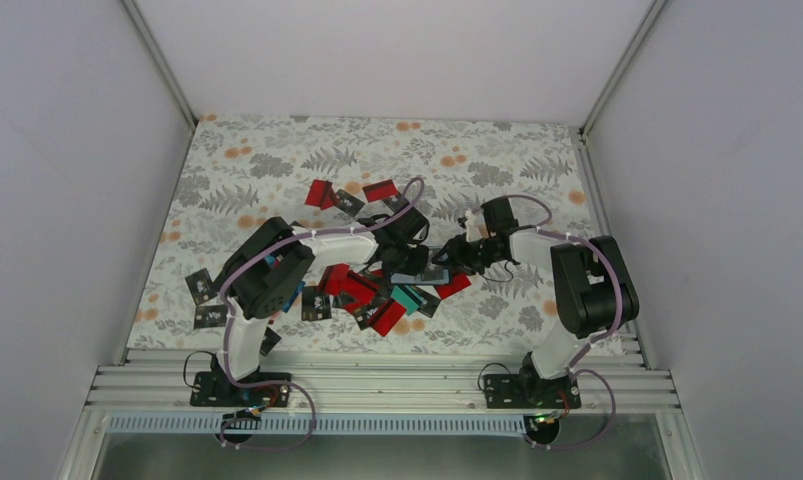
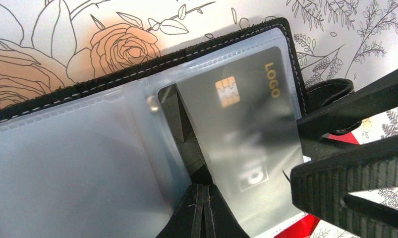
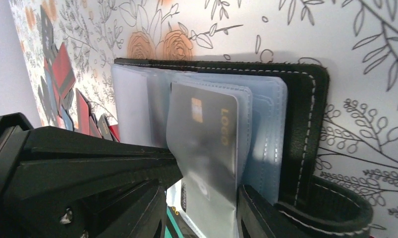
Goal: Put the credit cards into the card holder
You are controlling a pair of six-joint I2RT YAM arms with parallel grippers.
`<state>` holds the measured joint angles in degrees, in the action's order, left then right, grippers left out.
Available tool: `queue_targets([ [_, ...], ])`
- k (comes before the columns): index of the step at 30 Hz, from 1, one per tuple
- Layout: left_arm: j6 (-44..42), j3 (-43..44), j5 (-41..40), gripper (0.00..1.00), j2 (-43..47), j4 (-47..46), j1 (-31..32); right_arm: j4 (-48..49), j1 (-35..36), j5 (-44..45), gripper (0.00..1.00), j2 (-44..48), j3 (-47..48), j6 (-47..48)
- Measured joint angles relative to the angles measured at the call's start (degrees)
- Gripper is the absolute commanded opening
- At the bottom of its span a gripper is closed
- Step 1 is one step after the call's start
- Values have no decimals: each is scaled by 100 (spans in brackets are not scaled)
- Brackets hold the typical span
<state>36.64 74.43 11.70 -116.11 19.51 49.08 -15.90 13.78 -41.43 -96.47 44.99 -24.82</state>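
The card holder (image 2: 137,69) lies open on the flowered cloth, its black stitched cover (image 3: 306,114) under several clear sleeves. A black credit card (image 2: 236,124) with a gold chip sits inside one raised sleeve (image 3: 206,134). My left gripper (image 2: 202,208) is shut, its tip at the card's inner edge, by the sleeve's opening. My right gripper (image 3: 206,208) is open, with that sleeve's near edge between its fingers (image 3: 256,213). Both grippers meet over the holder (image 1: 414,277). Loose red cards (image 1: 352,290), a teal card (image 1: 407,297) and black cards (image 1: 209,316) lie scattered around.
More cards (image 1: 322,192) lie farther back on the cloth. The holder's strap loop (image 3: 335,208) sticks out at its near right side. Grey walls (image 1: 77,200) close in the table left and right. A metal rail (image 1: 377,385) runs along the near edge.
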Motion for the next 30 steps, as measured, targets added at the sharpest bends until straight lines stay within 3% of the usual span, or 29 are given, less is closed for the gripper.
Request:
queue_targets([
  [21, 33, -11, -79, 2, 129, 151, -7, -17, 258, -551, 38, 354, 2, -111],
  [30, 181, -452, -205, 2, 1132, 330, -208, 0, 651, -538, 38, 284, 245, -352],
])
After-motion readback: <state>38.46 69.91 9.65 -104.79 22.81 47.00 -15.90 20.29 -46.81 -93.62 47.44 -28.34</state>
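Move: My closed left fingertips are down at the left part of the clear page with the dark card; its middle lies about 2 cm to their right and 1 cm below. My right hand, at the page's free edge, has that middle about 2 cm left and 1 cm below. From my left hand the empty sleeve is about 4 cm left, level fore and aft, and the teal card 8 cm back and 4 cm left; the red card is 4 cm straight back of my right hand. With my right hand's gap unchanged and a fingertip hooked at the page's free edge, I lift about 3 cm, then sweep left about 5 cm in all, drifting slightly back, carrying the edge up and over towards the empty sleeve. My left hand holds still at first, then its shut fingertips come off the page, rising about 5 cm and going 3 cm left, clear of it. ##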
